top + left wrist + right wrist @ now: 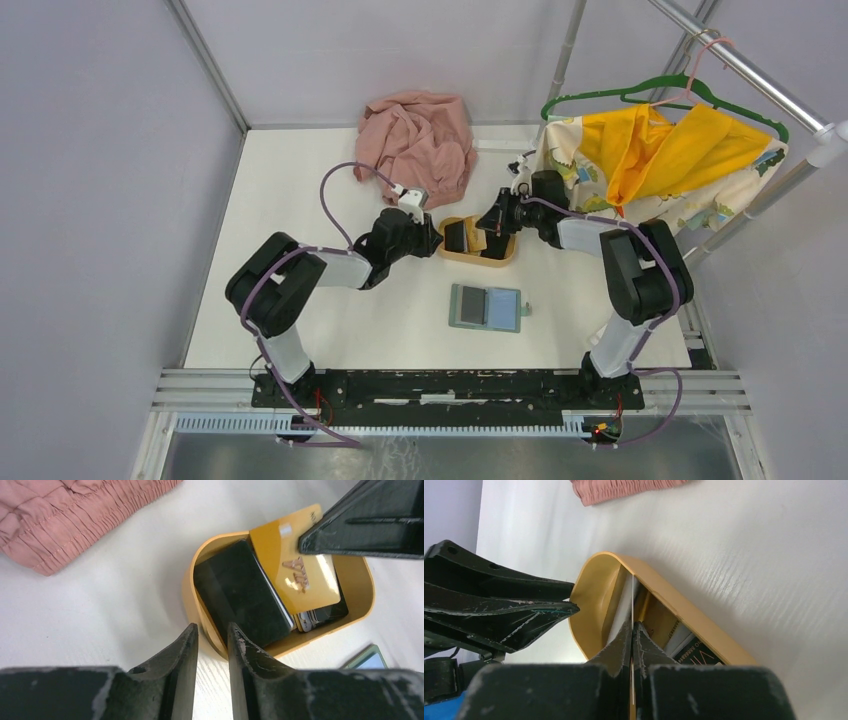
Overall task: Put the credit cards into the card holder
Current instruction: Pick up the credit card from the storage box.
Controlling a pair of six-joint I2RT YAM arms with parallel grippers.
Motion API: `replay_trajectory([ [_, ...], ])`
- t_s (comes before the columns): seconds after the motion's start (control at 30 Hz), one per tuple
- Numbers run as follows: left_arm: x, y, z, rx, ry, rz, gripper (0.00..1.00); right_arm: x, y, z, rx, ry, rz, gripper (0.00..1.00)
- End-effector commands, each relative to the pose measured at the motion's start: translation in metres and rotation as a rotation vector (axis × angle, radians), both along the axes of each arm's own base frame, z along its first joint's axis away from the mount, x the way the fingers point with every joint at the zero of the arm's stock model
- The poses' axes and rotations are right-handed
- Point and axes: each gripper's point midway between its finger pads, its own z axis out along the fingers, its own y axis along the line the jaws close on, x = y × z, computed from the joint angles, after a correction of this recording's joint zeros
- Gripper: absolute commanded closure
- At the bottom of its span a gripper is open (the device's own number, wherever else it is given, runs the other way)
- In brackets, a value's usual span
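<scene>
An oval tan wooden tray [470,261] holds the credit cards: a black one [240,595], a gold one [300,570] tilted up, and more beneath [320,617]. My right gripper [632,626] is shut on the gold card [631,600], seen edge-on between its fingers. It reaches into the tray from the right [487,222]. My left gripper [212,629] straddles the tray's left rim [189,587], one finger outside and one inside, opening. The card holder [486,307] lies open on the table nearer the arm bases, a dark card on its left half.
A crumpled pink cloth [420,140] lies at the back of the table, just behind the left gripper. A yellow patterned garment on a green hanger [660,150] hangs from a rail at the right. White cage walls surround the table.
</scene>
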Motion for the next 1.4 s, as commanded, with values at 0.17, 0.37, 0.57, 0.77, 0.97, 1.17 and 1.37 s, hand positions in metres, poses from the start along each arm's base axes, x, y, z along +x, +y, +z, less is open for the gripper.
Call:
replay_trajectory([
  [0.17, -0.004, -0.002, 0.057, -0.110, -0.185, -0.028, 0.49, 0.011, 0.001, 0.064, 0.021, -0.247, 0.092, 1.00],
  [0.37, -0.015, 0.005, 0.088, -0.167, -0.236, -0.022, 0.39, -0.007, 0.010, 0.088, 0.089, -0.309, 0.187, 1.00],
  [0.57, -0.052, 0.021, 0.128, -0.310, -0.281, -0.042, 0.35, -0.057, 0.019, 0.119, 0.196, -0.453, 0.396, 1.00],
  [0.77, -0.101, 0.042, 0.150, -0.493, -0.272, -0.068, 0.17, -0.111, 0.015, 0.136, 0.258, -0.606, 0.518, 1.00],
  [0.97, -0.146, 0.041, 0.162, -0.602, -0.252, -0.220, 0.06, -0.151, 0.005, 0.152, 0.251, -0.794, 0.520, 1.00],
  [1.17, -0.191, 0.018, 0.163, -0.624, -0.308, -0.425, 0.07, -0.171, 0.001, 0.167, 0.254, -0.907, 0.531, 1.00],
  [1.37, -0.208, -0.018, 0.149, -0.468, -0.495, -0.468, 0.06, -0.185, 0.005, 0.169, 0.281, -0.930, 0.585, 1.00],
])
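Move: The right hand already pinches the gold credit card over the storage box, whose middle is about 1 cm back and some 4 cm below. The card holder lies about 15 cm back of this hand, 1 cm to its right and 6 cm lower; a black card stands in the box 4 cm to its left, level with it and 4 cm below. From the left hand, whose fingers straddle the box's left rim, the holder is about 13 cm back, 8 cm right, 4 cm below. Keep the gold card pinched and draw the right gripper up out of the box and back, about 17 cm, until it is high over the card holder, swinging its fingers counter-clockwise and tipping them up to near level. Lift the left gripper off the box rim, opening it wide, and carry it back some 20 cm and up, rolling its left side down and turning it clockwise late on. ##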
